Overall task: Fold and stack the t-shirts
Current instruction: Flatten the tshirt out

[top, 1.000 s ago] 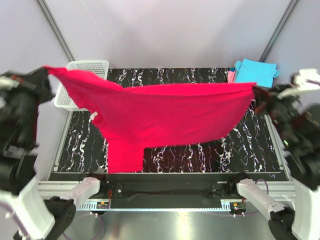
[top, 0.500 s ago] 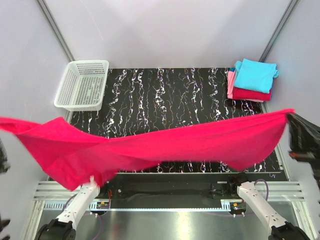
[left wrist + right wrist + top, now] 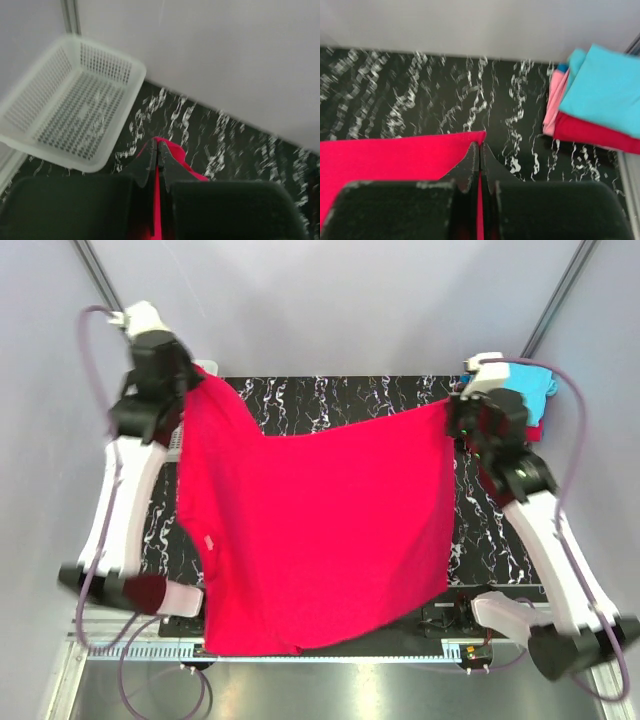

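Observation:
A crimson-red t-shirt (image 3: 320,530) hangs spread wide between both arms over the black marbled table (image 3: 330,400), its lower edge reaching the near rail. My left gripper (image 3: 193,375) is shut on its upper left corner. In the left wrist view the red cloth (image 3: 172,152) shows pinched between the closed fingers of that gripper (image 3: 157,146). My right gripper (image 3: 450,405) is shut on the upper right corner, and the cloth (image 3: 395,155) runs left from that gripper's tips (image 3: 480,145). A folded stack sits at the far right: turquoise (image 3: 610,95) on top, pink (image 3: 552,110) and red (image 3: 595,135) beneath.
A white mesh basket (image 3: 70,115) stands at the far left corner, just beyond my left gripper. The grey back wall runs close behind both grippers. In the top view only a bit of turquoise (image 3: 543,383) shows behind the right arm.
Both arms have swung down and toward the back wall, carrying the shirt. It was stretched higher across the near half of the table; now it hangs spread from the far side.

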Action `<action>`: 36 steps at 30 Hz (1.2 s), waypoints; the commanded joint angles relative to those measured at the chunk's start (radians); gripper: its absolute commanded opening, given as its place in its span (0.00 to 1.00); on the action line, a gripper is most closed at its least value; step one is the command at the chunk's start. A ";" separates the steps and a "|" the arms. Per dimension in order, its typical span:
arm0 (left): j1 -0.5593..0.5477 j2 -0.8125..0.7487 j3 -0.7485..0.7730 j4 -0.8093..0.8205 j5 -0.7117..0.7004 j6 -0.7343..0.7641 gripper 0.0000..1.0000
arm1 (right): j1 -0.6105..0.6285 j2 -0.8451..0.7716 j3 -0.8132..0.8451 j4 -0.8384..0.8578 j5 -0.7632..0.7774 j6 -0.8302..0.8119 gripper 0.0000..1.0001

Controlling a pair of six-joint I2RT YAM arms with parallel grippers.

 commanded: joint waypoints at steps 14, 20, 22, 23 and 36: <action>-0.006 1.020 0.571 0.220 0.130 -0.027 0.26 | -0.185 1.025 0.367 0.514 -0.241 0.082 0.28; -0.008 0.962 0.415 0.375 -0.006 -0.036 0.49 | -0.191 1.073 0.458 0.514 -0.224 0.119 0.55; -0.008 0.834 0.216 0.525 -0.097 -0.052 0.62 | -0.191 1.044 0.431 0.514 -0.239 0.116 0.58; -0.009 0.783 0.138 0.652 -0.144 -0.052 0.65 | -0.191 1.028 0.412 0.518 -0.258 0.114 0.61; -0.061 0.549 -0.042 0.147 0.067 -0.165 0.72 | -0.160 0.815 0.115 0.267 -0.364 0.273 0.60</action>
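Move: Both hands hold the t-shirt's far corners high in the air. The left hand's laying spot near the table's far edge is about 23 cm ahead, 5 right and 31 below, with the white basket some 20 cm ahead, 13 left and 29 below the hand. The right's laying spot is about 26 cm straight ahead and 27 below, with the folded stack roughly 28 cm ahead, 17 right and 23 below that hand. Both arms swing the still-pinched t-shirt quickly forward and down together, about 25 cm out and nearly 30 cm down towards the far edge of the table, the left drifting a little right and both wrists tipping some 20 degrees downward. As they reach the bottom the fingers open and let go of the two far corners, then both hands draw back over the shirt 7 or 8 cm, the left rising clearly and the right only slightly while it also rolls its left side up. ##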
